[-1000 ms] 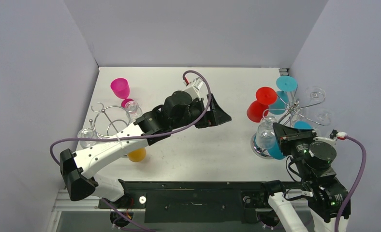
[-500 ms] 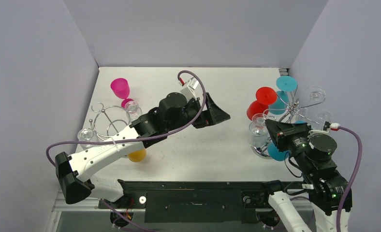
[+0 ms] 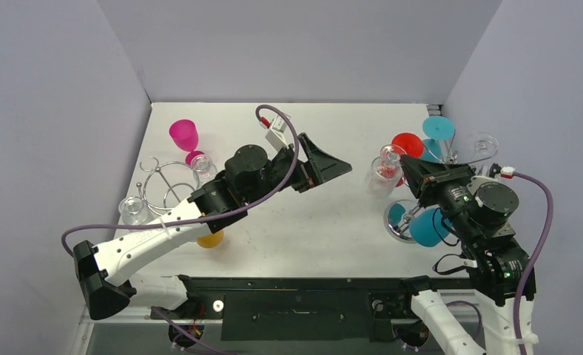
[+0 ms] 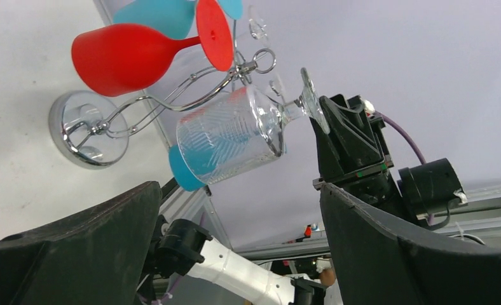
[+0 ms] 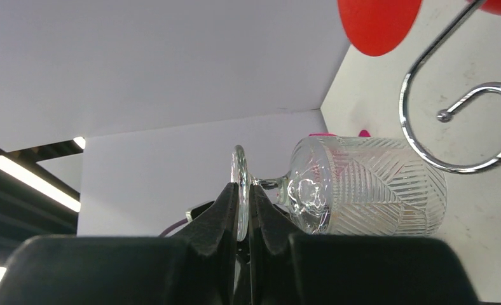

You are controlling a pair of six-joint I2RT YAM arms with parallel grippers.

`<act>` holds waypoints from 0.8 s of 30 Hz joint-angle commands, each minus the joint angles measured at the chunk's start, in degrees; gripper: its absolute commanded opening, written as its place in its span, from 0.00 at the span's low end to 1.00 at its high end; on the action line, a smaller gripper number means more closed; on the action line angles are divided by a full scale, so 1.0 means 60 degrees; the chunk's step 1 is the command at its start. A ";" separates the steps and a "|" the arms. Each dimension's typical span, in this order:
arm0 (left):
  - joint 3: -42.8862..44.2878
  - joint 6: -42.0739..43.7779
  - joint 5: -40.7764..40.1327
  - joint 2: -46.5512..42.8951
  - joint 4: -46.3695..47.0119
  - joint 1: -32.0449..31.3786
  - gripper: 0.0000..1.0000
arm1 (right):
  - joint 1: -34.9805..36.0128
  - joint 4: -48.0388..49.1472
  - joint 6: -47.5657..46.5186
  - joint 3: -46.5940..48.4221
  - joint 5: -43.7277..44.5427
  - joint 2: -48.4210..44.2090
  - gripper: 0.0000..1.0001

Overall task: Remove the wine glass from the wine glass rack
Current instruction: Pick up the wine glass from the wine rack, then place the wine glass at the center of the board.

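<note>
A clear cut-pattern wine glass (image 3: 383, 171) lies sideways in the air, left of the chrome wine glass rack (image 3: 451, 159). My right gripper (image 5: 243, 190) is shut on its round foot, with the bowl (image 5: 362, 187) pointing away. A curled rack hook (image 5: 464, 121) stands beside the bowl and does not touch it. My left gripper (image 3: 333, 170) hovers over the table's middle, open and empty, facing the glass (image 4: 232, 136). A red glass (image 3: 405, 144) and teal glasses (image 3: 438, 127) hang on the rack.
The rack's round chrome base (image 4: 86, 130) rests on the table at the right. A second wire rack (image 3: 166, 181) stands at the left, with a pink glass (image 3: 184, 134), a clear glass (image 3: 133, 209) and an orange one (image 3: 210, 238) around it. Walls enclose three sides.
My right gripper has carried the clear glass up and to the left, away from the rack. My left gripper has stayed open and turned, and its arm has shifted slightly left.
</note>
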 commanded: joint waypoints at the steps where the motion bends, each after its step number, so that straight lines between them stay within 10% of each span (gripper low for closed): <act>1: -0.0223 -0.0401 0.0085 -0.0266 0.1435 0.0024 0.94 | 0.0177 0.2391 0.1013 0.0518 -0.0372 0.0362 0.00; 24: -0.0688 -0.1000 0.0254 -0.0652 0.4097 0.0364 0.87 | 0.3202 0.5923 0.2381 0.0475 0.0952 0.1777 0.00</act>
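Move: Just off the left hand's open fingers, the clear wine glass hangs upside down, its middle about 10 cm to that hand's right, 2 cm ahead and 1 cm lower. The right hand already pinches its foot; from there the glass's middle is 2 cm left, 1 cm ahead and 7 cm below, and the left gripper 12 cm left, 1 cm back, 5 cm below. The red glass is 7 cm ahead of the right hand, 3 cm right and 13 cm down; the rack top, 4 cm ahead, 12 cm right, 7 cm down. Keeping its pinch on the foot of the inverted wine glass, the right hand climbs about 8 cm and goes nearly as far left, slightly forward, away from the rack and towards the left gripper; it turns counter-clockwise, tips its fingers up and rolls its left side up. The left hand rises some 5 cm, fingers staying wide open and tipping up about 15 degrees towards the bowl. ##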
